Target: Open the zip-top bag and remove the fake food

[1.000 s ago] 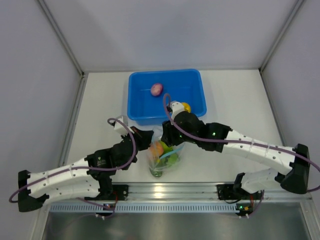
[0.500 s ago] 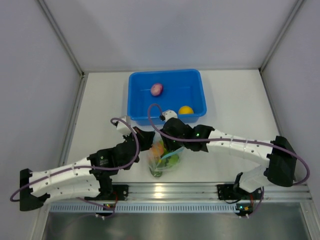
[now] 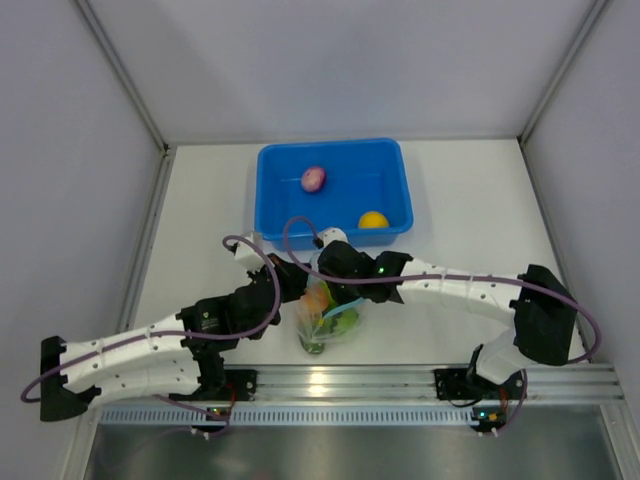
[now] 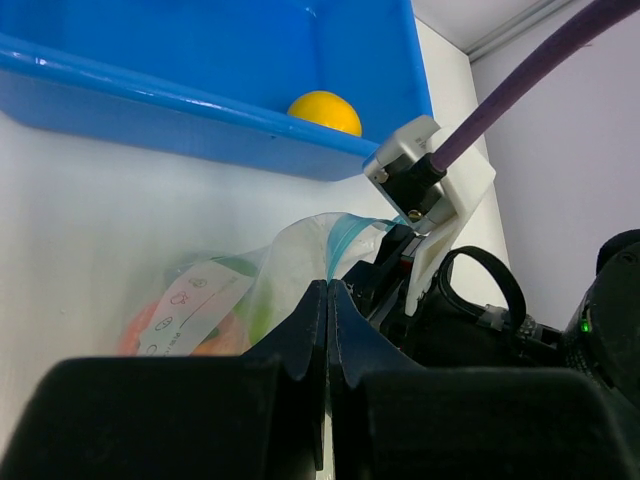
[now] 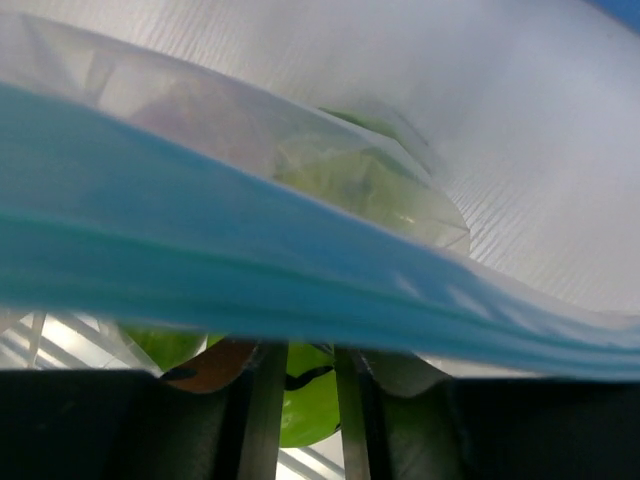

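The zip-top bag point(image 3: 328, 318) stands on the table near the front edge, with lime green and orange fake food inside. My left gripper point(image 4: 328, 285) is shut on the bag's rim by the teal zipper strip point(image 4: 345, 240). My right gripper point(image 3: 322, 278) sits at the bag's mouth. In the right wrist view the zipper strip point(image 5: 300, 285) crosses just ahead of the right gripper point(image 5: 302, 352), whose jaws stand a narrow gap apart. A lime green fruit point(image 5: 305, 405) shows through that gap, beyond the fingers. A purple-pink fruit point(image 3: 313, 178) and a yellow fruit point(image 3: 372, 220) lie in the tub.
The blue tub point(image 3: 275, 195) stands just behind the bag, its near wall point(image 4: 150, 100) close to both grippers. Grey walls enclose the table on the left, right and back. A metal rail point(image 3: 330, 380) runs along the front edge.
My right gripper has come down to the bag's mouth, and its jaws have narrowed. The left gripper has kept its hold on the bag.
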Robot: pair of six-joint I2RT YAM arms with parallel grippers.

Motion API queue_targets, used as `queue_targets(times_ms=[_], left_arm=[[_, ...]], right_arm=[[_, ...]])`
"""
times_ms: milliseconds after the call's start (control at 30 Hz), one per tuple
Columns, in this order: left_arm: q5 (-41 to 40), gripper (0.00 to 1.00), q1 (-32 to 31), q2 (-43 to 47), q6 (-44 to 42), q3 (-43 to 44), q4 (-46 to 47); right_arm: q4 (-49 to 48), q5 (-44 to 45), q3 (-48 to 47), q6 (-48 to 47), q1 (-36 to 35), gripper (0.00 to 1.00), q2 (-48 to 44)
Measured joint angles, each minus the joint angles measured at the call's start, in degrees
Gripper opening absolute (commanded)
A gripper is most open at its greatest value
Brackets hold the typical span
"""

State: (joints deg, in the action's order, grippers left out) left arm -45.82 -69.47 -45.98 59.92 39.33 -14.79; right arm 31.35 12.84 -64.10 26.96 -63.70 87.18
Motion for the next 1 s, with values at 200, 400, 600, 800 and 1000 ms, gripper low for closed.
queue_targets(times_ms=[200, 400, 600, 800, 1000], left_arm=[[0.0, 0.0, 0.0, -0.2, 0.2, 0.0, 0.0], [0.0, 0.0, 0.0, -0.2, 0.2, 0.0, 0.0], [0.0, 0.0, 0.0, -0.2, 0.2, 0.0, 0.0], [0.2, 0.0, 0.0, -0.2, 0.2, 0.0, 0.0], [0.8, 0.0, 0.0, -0.2, 0.2, 0.0, 0.0]], right_arm=[[0.0, 0.2, 0.5, -0.5, 0.0, 0.07, 0.3], [0.1, 0.2, 0.5, -1.1, 0.0, 0.0, 0.2], [1.8, 0.3, -0.1, -1.9, 0.0, 0.0, -2.6], [3.2, 0.5, -2.8, -2.8, 0.0, 0.0, -7.9], [3.9, 0.5, -5.5, -4.5, 0.0, 0.0, -13.4]])
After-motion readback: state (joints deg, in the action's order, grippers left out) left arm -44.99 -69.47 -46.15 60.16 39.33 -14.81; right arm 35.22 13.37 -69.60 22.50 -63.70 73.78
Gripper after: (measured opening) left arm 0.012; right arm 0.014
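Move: The watermelon lies in the bag just under the right fingertips, its middle about 3 cm below and 1 cm back. The orange fruit is some 7 cm to the hand's left, level front to back and about 3 cm lower; the blue bin's middle is about 24 cm ahead and 2 cm left. From the left hand, holding the bag's mouth, the watermelon is roughly 8 cm right, 6 cm back and 15 cm below. Right fingers shut on the watermelon's thin stem, then lift about 11 cm while the left keeps its bag-rim pinch. ##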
